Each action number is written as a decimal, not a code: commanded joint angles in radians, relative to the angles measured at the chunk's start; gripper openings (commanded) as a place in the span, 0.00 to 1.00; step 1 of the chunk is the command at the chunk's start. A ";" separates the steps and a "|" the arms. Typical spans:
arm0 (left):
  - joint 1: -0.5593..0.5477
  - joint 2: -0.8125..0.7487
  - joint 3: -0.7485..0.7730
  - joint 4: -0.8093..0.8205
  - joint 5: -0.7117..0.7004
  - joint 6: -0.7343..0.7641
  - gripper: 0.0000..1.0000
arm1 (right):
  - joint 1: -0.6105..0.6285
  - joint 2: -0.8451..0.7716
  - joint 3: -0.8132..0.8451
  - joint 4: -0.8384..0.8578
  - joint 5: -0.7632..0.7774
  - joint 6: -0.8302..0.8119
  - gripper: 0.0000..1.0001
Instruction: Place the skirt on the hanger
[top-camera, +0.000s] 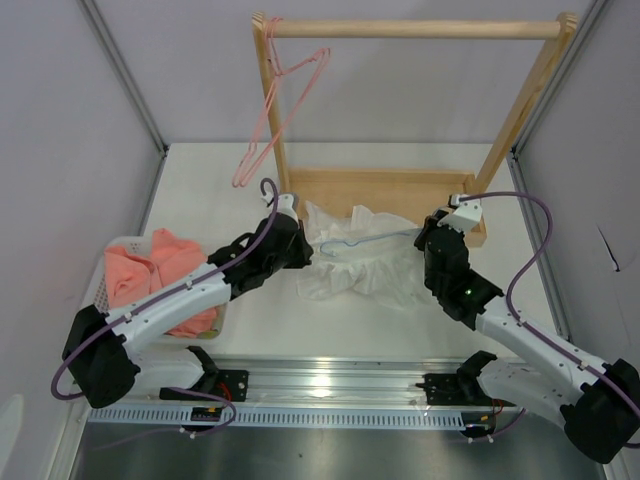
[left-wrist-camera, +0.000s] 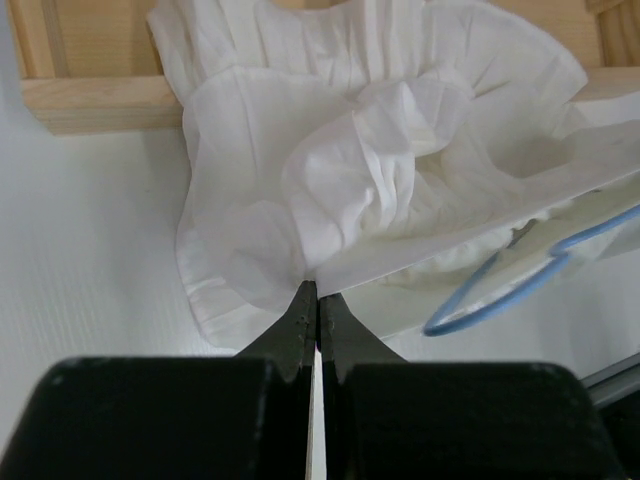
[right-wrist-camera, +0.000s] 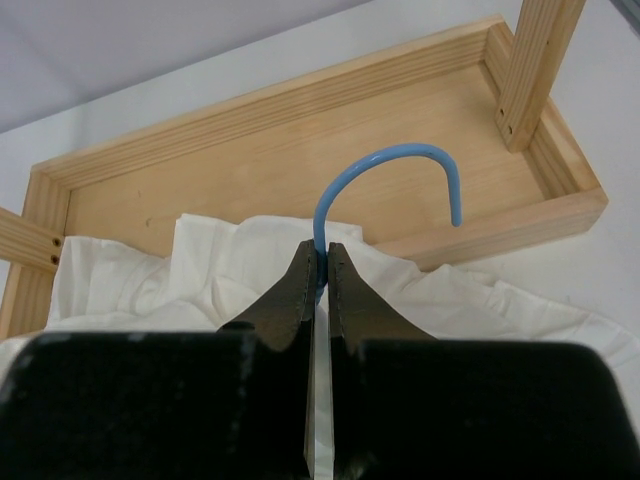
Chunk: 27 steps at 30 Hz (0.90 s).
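Observation:
The white crinkled skirt lies bunched on the table in front of the wooden rack's base. My left gripper is at its left edge, shut on a fold of the fabric. The light-blue hanger lies across the skirt, one rounded shoulder poking out from the cloth. My right gripper is shut on the hanger's neck, just below the hook, which curves up over the rack's tray. The skirt spreads beneath those fingers.
A wooden rack with a tray base stands at the back; a pink wire hanger hangs from its left end. A white basket holding salmon-pink cloth sits at the left. Grey walls close both sides.

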 joint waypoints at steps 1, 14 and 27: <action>0.006 0.003 0.089 -0.044 -0.027 0.029 0.00 | 0.005 -0.019 -0.022 0.046 0.093 -0.040 0.00; -0.009 -0.051 0.184 -0.126 -0.009 0.058 0.00 | 0.117 0.100 0.001 0.178 0.306 -0.236 0.00; -0.095 0.104 0.436 -0.131 0.016 0.089 0.00 | 0.295 0.165 0.172 0.196 0.293 -0.352 0.00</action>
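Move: The blue hanger's free end is about 4 cm to the right of the left hand, roughly level in height and 1 cm ahead; that hand already pinches the skirt's waistband. The right hand already holds the hanger near its hook, with the bunched skirt's middle some 12 cm to its left, 13 cm below and 1 cm back. The rack's tray centre lies about 23 cm ahead of the left hand, 16 cm right and 14 cm below. The skirt's waistband, still pinched in the left fingers, is drawn up about 9 cm in two pulls with a brief slackening between, the second also going some 3.5 cm right over the hanger. The right hand keeps its grip near the hook, at first almost still, then carries the hanger about 5 cm left into the skirt and rises late, rolling its left side down some 15 degrees. ##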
